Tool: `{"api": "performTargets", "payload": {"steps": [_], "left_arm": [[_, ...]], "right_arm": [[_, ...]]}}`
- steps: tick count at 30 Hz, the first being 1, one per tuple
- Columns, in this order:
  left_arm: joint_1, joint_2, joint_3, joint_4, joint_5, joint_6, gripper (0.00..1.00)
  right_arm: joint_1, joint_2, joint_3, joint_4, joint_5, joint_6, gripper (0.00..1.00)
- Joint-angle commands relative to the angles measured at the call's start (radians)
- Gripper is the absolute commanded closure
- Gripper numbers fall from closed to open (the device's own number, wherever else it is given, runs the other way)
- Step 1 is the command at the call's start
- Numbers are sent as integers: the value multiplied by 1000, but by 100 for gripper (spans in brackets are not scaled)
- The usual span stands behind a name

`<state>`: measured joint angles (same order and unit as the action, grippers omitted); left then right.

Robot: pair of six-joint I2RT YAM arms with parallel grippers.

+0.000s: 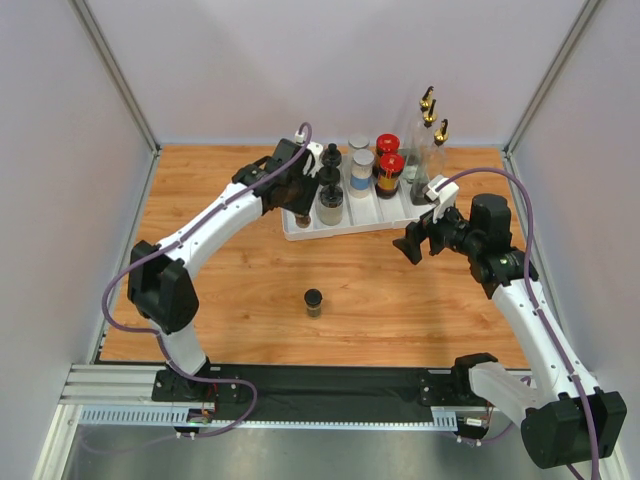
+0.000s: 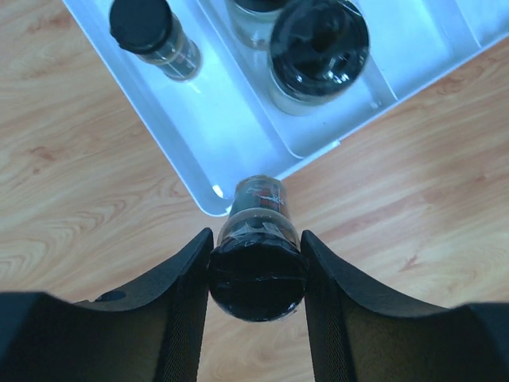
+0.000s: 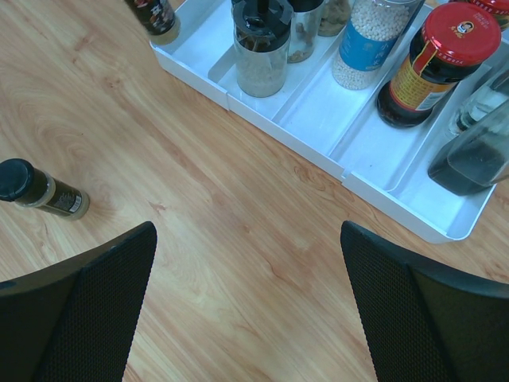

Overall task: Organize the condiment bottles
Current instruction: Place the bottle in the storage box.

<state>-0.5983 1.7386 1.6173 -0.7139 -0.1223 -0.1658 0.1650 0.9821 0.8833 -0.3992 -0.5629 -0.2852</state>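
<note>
My left gripper [image 2: 256,274] is shut on a small black-lidded jar [image 2: 257,253], held upright at the near-left corner of the white divided tray [image 2: 208,139]. The same jar [image 3: 156,17] shows at the top left of the right wrist view. Another small black-lidded jar [image 1: 313,301] stands alone on the wooden table, also in the right wrist view [image 3: 38,189]. In the tray stand black-lidded jars [image 1: 331,198], grey-lidded clear jars [image 1: 362,168] and red-capped amber jars [image 1: 390,170]. Gold-spouted bottles [image 1: 432,125] stand at its far right. My right gripper [image 1: 412,245] hangs open and empty [image 3: 248,306] near the tray's front right.
The tray's front rim [image 3: 278,121] runs diagonally ahead of the right gripper. A small black-lidded jar [image 2: 151,33] and a wider black-lidded jar [image 2: 318,49] stand in the tray's left lanes. Grey walls close the table [image 1: 230,290] on three sides.
</note>
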Motion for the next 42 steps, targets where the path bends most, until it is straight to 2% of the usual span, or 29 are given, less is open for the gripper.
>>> {"api": "performTargets", "payload": {"steps": [1, 7, 16, 32, 39, 42], "left_arm": [[40, 60, 140, -42, 18, 46, 83], [89, 160, 225, -61, 41, 78, 82], [137, 242, 237, -7, 115, 88, 82], [158, 377, 319, 28, 84, 117, 79], [164, 429, 381, 7, 81, 124, 76], [164, 446, 401, -9, 81, 127, 70]], "right_arm": [[-2, -6, 3, 30, -12, -11, 0], [-2, -10, 3, 26, -11, -12, 0], [-2, -2, 8, 22, -8, -16, 0], [-4, 4, 8, 19, 1, -22, 0], [-2, 6, 8, 19, 1, -23, 0], [-2, 4, 8, 17, 1, -25, 0]]}}
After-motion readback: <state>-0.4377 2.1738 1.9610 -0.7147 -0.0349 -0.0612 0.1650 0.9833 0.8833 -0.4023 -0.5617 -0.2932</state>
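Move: The left hand already holds a small black-capped bottle upright. Its standing place in the storage box's leftmost slot lies about 11 cm ahead, 2 cm left and 14 cm below. The slot bottle stands some 16 cm ahead and 2 cm left. The near jar is about 9 cm ahead and 7 cm right, the far jar 16 cm ahead and 7 cm right. From the right hand the place is roughly 22 cm ahead, 28 cm left. Keeping its pinch, the left hand carries the bottle about 11 cm forward and 8 cm down into the slot. ##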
